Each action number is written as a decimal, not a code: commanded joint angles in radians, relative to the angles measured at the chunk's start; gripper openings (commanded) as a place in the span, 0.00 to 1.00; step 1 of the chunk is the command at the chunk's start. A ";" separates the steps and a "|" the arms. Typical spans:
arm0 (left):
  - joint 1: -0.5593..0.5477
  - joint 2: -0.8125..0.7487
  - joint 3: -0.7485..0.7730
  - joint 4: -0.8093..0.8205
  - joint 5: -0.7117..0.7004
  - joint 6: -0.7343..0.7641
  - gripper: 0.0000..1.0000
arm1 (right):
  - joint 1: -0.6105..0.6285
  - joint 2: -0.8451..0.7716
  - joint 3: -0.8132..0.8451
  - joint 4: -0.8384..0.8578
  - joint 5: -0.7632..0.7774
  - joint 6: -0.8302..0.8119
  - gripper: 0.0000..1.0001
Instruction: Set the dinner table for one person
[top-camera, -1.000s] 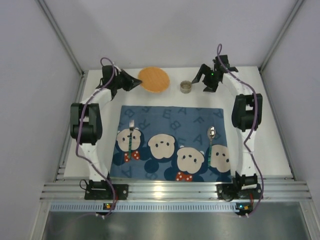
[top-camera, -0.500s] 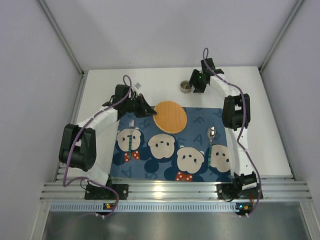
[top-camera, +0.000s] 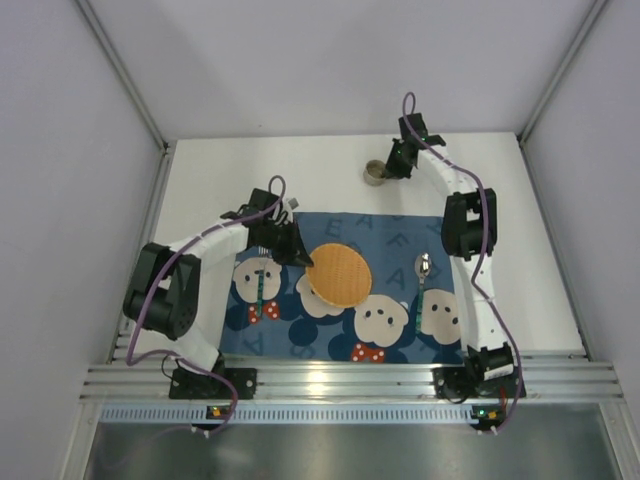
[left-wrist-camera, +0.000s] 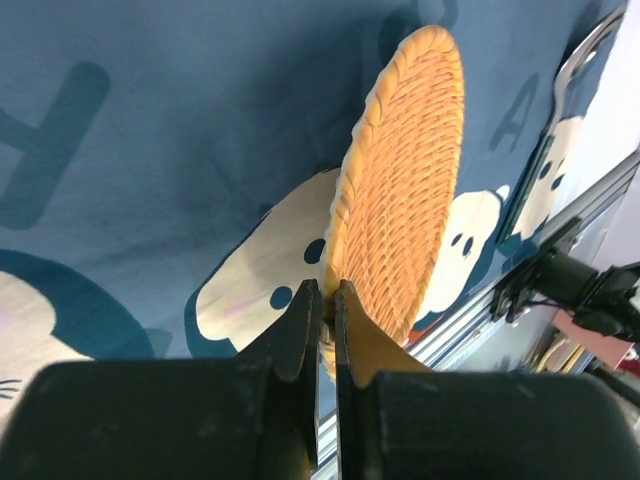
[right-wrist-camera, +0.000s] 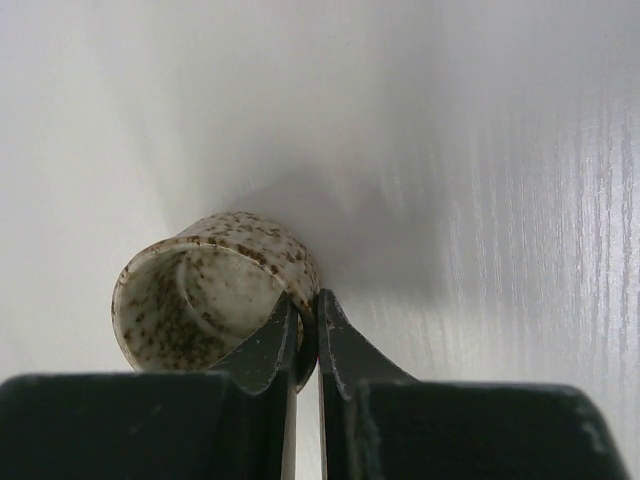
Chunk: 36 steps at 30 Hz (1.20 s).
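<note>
A round woven orange plate (top-camera: 338, 274) hangs tilted over the middle of the dark blue bear placemat (top-camera: 400, 238). My left gripper (top-camera: 300, 254) is shut on its near rim; in the left wrist view the plate (left-wrist-camera: 400, 190) stands edge-on between the fingertips of the gripper (left-wrist-camera: 326, 298). At the back of the white dinner table (top-camera: 200, 190) stands a small speckled cup (top-camera: 374, 173). My right gripper (top-camera: 392, 168) is shut on the wall of the cup (right-wrist-camera: 210, 290), one finger inside and one outside, as the right wrist view of that gripper (right-wrist-camera: 308, 312) shows.
A fork (top-camera: 262, 275) lies on the left part of the placemat and a spoon (top-camera: 422, 268) on its right part. The aluminium rail (top-camera: 340, 380) runs along the near edge. Grey walls close in the table on three sides.
The left arm carried the woven plate from the back of the table down over the placemat. The right gripper moved down to the cup and closed on its wall.
</note>
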<state>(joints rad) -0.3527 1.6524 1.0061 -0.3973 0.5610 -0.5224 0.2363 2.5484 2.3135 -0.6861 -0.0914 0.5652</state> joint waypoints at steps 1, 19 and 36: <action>-0.026 0.040 0.015 -0.075 0.022 0.068 0.00 | 0.015 0.019 0.040 -0.026 0.021 -0.027 0.00; -0.046 0.237 0.095 -0.276 -0.139 0.114 0.38 | 0.035 -0.629 -0.627 0.039 0.044 -0.086 0.00; -0.046 0.181 0.117 -0.325 -0.217 0.087 0.46 | 0.041 -0.706 -1.034 0.152 0.082 -0.128 0.00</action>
<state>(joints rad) -0.4030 1.8606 1.1378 -0.6682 0.4660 -0.4454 0.2665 1.8362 1.2762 -0.6277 -0.0185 0.4572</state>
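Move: The left hand already pinches the plate's left rim; the spot on the mat for it centres about 8 cm to its right, 4 cm back and 7 cm below. The fork lies some 13 cm to the left and 4 cm back of that hand. The right hand grips the cup's rim; the cup's spot on the mat lies about 22 cm back and 3 cm right, 2 cm below. From the right hand, the spoon's middle is 37 cm back and 8 cm right, the plate 34 cm back and 15 cm left. The left fingers let go of the plate's rim, opening to nearly half after the hand lowers it onto the mat, sinking about 5 cm and easing 3 cm back while the wrist tips steeper, some 20 degrees. The right hand keeps its pinch on the cup and carries it back about 22 cm and a little right, in an arc some 7 cm high, down to the mat beyond the spoon's head. ##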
